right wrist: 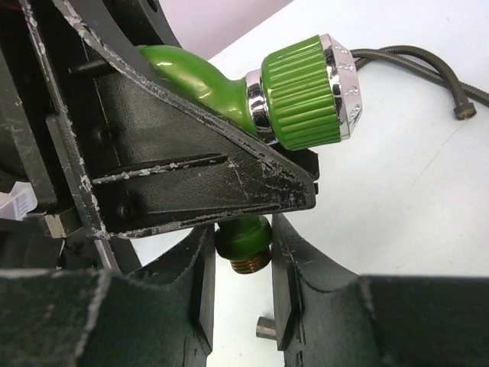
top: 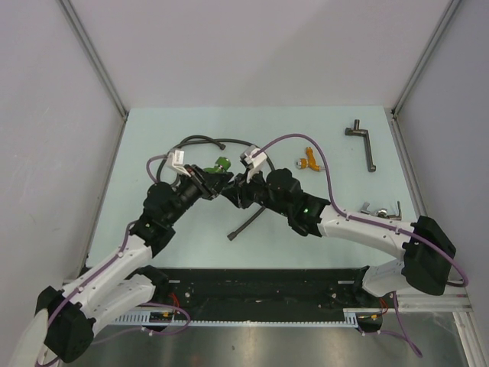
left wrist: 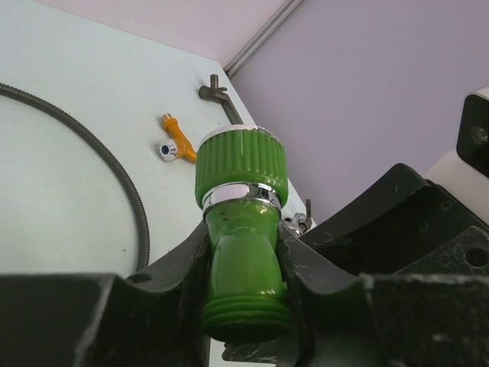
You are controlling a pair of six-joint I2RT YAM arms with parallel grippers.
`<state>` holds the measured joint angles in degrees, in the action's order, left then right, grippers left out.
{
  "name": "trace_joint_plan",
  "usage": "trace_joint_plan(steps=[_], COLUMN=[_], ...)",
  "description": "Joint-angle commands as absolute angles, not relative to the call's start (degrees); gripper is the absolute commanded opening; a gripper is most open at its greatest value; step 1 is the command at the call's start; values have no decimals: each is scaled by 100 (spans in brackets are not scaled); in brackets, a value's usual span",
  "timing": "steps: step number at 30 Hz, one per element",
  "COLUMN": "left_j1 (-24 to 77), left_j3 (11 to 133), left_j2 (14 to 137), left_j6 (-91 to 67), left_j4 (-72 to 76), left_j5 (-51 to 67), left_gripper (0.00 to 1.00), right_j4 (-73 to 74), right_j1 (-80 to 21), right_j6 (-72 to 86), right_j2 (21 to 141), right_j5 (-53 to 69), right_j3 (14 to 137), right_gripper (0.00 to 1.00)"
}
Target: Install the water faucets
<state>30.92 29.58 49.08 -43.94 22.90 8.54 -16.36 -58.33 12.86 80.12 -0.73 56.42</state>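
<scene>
The green faucet (top: pixel 221 163) is held above the table between both grippers. My left gripper (top: pixel 208 182) is shut on its green body (left wrist: pixel 241 172), ribbed cap with silver ring pointing up. In the right wrist view the faucet (right wrist: pixel 302 92) lies across the left gripper's black finger (right wrist: pixel 191 176). My right gripper (right wrist: pixel 242 252) has its jaws against both sides of the faucet's green collar with the brass thread. It meets the left gripper at mid-table (top: pixel 237 183). The orange faucet (top: pixel 309 159) lies on the table to the right, and shows in the left wrist view (left wrist: pixel 177 138).
A black hose (top: pixel 206 141) curls behind the grippers, one end (top: pixel 248 222) lying in front of them. A grey L-shaped pipe (top: pixel 365 145) lies at the back right. A metal fitting (top: pixel 380 209) lies near the right edge. Walls close in both sides.
</scene>
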Motion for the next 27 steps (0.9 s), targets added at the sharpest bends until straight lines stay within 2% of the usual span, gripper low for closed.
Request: trace_joint_plan(steps=[1,3,4,7,10,12,17,20,27], left_j1=[3103,3111,3103,2989,2359,2049,1960,1951,1951], left_j3=[3084,3365,3479,3998,4578,4868,5010,4756,4491], left_j2=[4588,4448,4412,4386,4544,4605,4325,4122,3920], left_j6=[-4097,-3684,-3535,-2937,-2479,-2216,-1486,-1389,-1248], left_j4=[2023,1454,1250,442,-446,-841,-1204,-1143,-1134], left_j5=[493,248,185,123,657,931,142,-298,-492], left_gripper=[0,0,0,0,0,0,0,0,0], right_j4=[-1934,-1785,-1593,-1101,-452,-133,650,896,1397], right_j1=[-5827,-5723,-5661,-5310,-4924,-4730,-4290,-4210,-4298], right_j6=[1213,1152,1117,845,379,10,-501,-615,-685], right_j2=[7972,7884,7858,7726,7655,7690,8173,8761,10132], right_j5=[113,167,298,701,939,1081,1116,1038,318], right_j3=[5660,5660,5651,5669,5660,5660,5695,5914,6776], right_gripper=[29,45,60,77,84,85,84,84,82])
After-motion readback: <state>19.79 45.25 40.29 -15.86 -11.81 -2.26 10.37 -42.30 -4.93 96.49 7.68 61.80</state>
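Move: Both grippers start out holding the green faucet. From the right gripper, the hose's straight stretch lies about 7 cm ahead, 9 cm to the right and 25 cm below; the hose's near end is almost straight beneath this gripper, some 1 cm to the right. The orange faucet is roughly 28 cm ahead, 26 cm right and equally low. From the left gripper, that hose stretch is about 5 cm ahead, 10 cm right and 26 cm down. Open the right gripper to let go of the green faucet, back it off to the right and forward, then plunge it towards the hose's straight stretch, some 18 cm down in all, tipping the open fingers downward. Meanwhile keep the left grip shut on the faucet and carry it about 12 cm left, rising and partly sinking again, rolling the hand's left side up and turning it counter-clockwise. ##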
